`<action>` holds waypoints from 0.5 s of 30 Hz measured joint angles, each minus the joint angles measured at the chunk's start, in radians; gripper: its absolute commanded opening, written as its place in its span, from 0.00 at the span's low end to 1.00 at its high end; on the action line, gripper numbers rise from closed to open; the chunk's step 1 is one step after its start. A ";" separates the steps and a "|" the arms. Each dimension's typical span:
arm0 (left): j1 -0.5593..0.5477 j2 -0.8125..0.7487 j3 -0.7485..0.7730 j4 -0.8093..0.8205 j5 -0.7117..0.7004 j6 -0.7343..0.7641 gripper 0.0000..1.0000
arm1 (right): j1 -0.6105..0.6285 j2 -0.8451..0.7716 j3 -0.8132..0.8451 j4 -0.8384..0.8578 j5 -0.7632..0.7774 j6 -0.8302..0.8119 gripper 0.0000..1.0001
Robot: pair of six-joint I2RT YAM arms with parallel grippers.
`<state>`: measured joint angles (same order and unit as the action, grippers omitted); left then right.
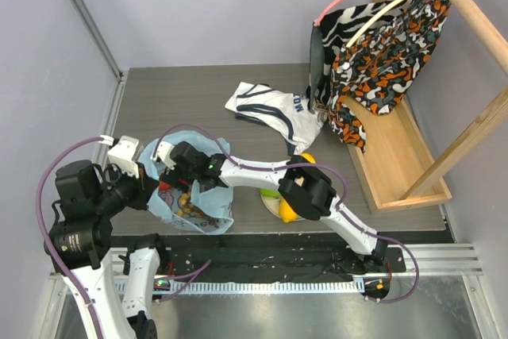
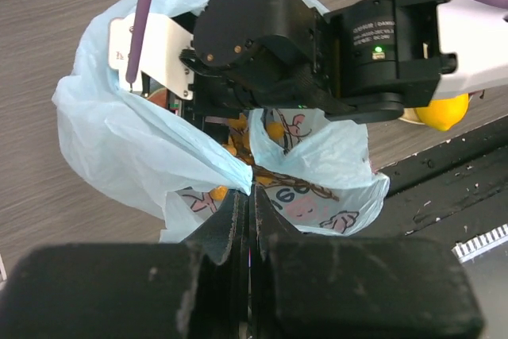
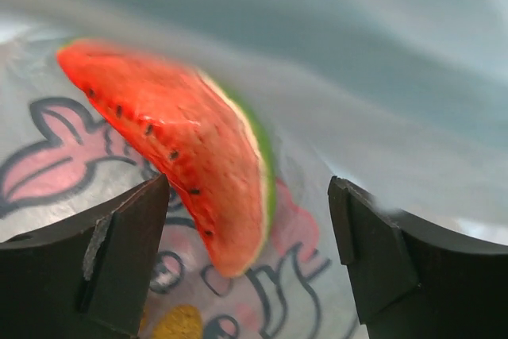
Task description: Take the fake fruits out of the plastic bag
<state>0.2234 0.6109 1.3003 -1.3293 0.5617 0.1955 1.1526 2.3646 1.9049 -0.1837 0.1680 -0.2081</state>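
The light-blue plastic bag (image 1: 208, 210) with pink cartoon prints stands open near the table's front left. My left gripper (image 2: 252, 193) is shut on its left rim, and the film bunches between the fingertips. My right gripper (image 1: 184, 174) reaches down into the bag's mouth. In the right wrist view a red watermelon slice (image 3: 182, 140) lies on the bag's printed film (image 3: 357, 77) between the open jaws, closer to the left finger (image 3: 119, 260). Orange pieces (image 2: 274, 129) show deeper inside. A yellow lemon (image 2: 440, 113) lies outside the bag, to its right.
A pale plate (image 1: 270, 194) with yellow fruit sits under my right arm's elbow. A white shirt (image 1: 274, 109) lies at the table's middle back. A wooden rack (image 1: 397, 156) with patterned clothes on hangers fills the right side.
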 measured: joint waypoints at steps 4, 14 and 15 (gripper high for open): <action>-0.003 0.000 -0.001 0.000 0.004 0.000 0.00 | -0.011 0.036 0.023 0.013 -0.120 -0.010 0.68; -0.007 0.001 -0.001 0.000 0.003 -0.001 0.00 | 0.000 0.089 0.058 0.012 -0.281 -0.061 0.26; -0.008 0.002 -0.001 0.000 0.001 -0.002 0.00 | 0.002 0.089 0.058 0.012 -0.278 -0.068 0.21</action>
<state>0.2157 0.6128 1.2991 -1.3293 0.5625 0.1932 1.1545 2.4531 1.9629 -0.1715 -0.1097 -0.2760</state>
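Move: The watermelon slice lies inside the bag, about 4 cm back, 3 cm left and 3 cm below the right hand's open fingers. The small brown lumps sit some 9 cm back and 4 cm right of that hand, 4 cm lower. A folded side of the bag stands roughly 7 cm back and 10 cm right, about level with it. From the left hand the slice is some 13 cm ahead, 2 cm left and about 26 cm down. Right fingers close onto the watermelon slice and pinch it between the pads, their opening going from nearly wide to half, where it settles and the grip effort climbs. To get there the hand goes back, left and down, about 6 cm in all, deeper into the bag, turning some 15 degrees counter-clockwise. The left hand stays put, still pinching the bag's rim. ##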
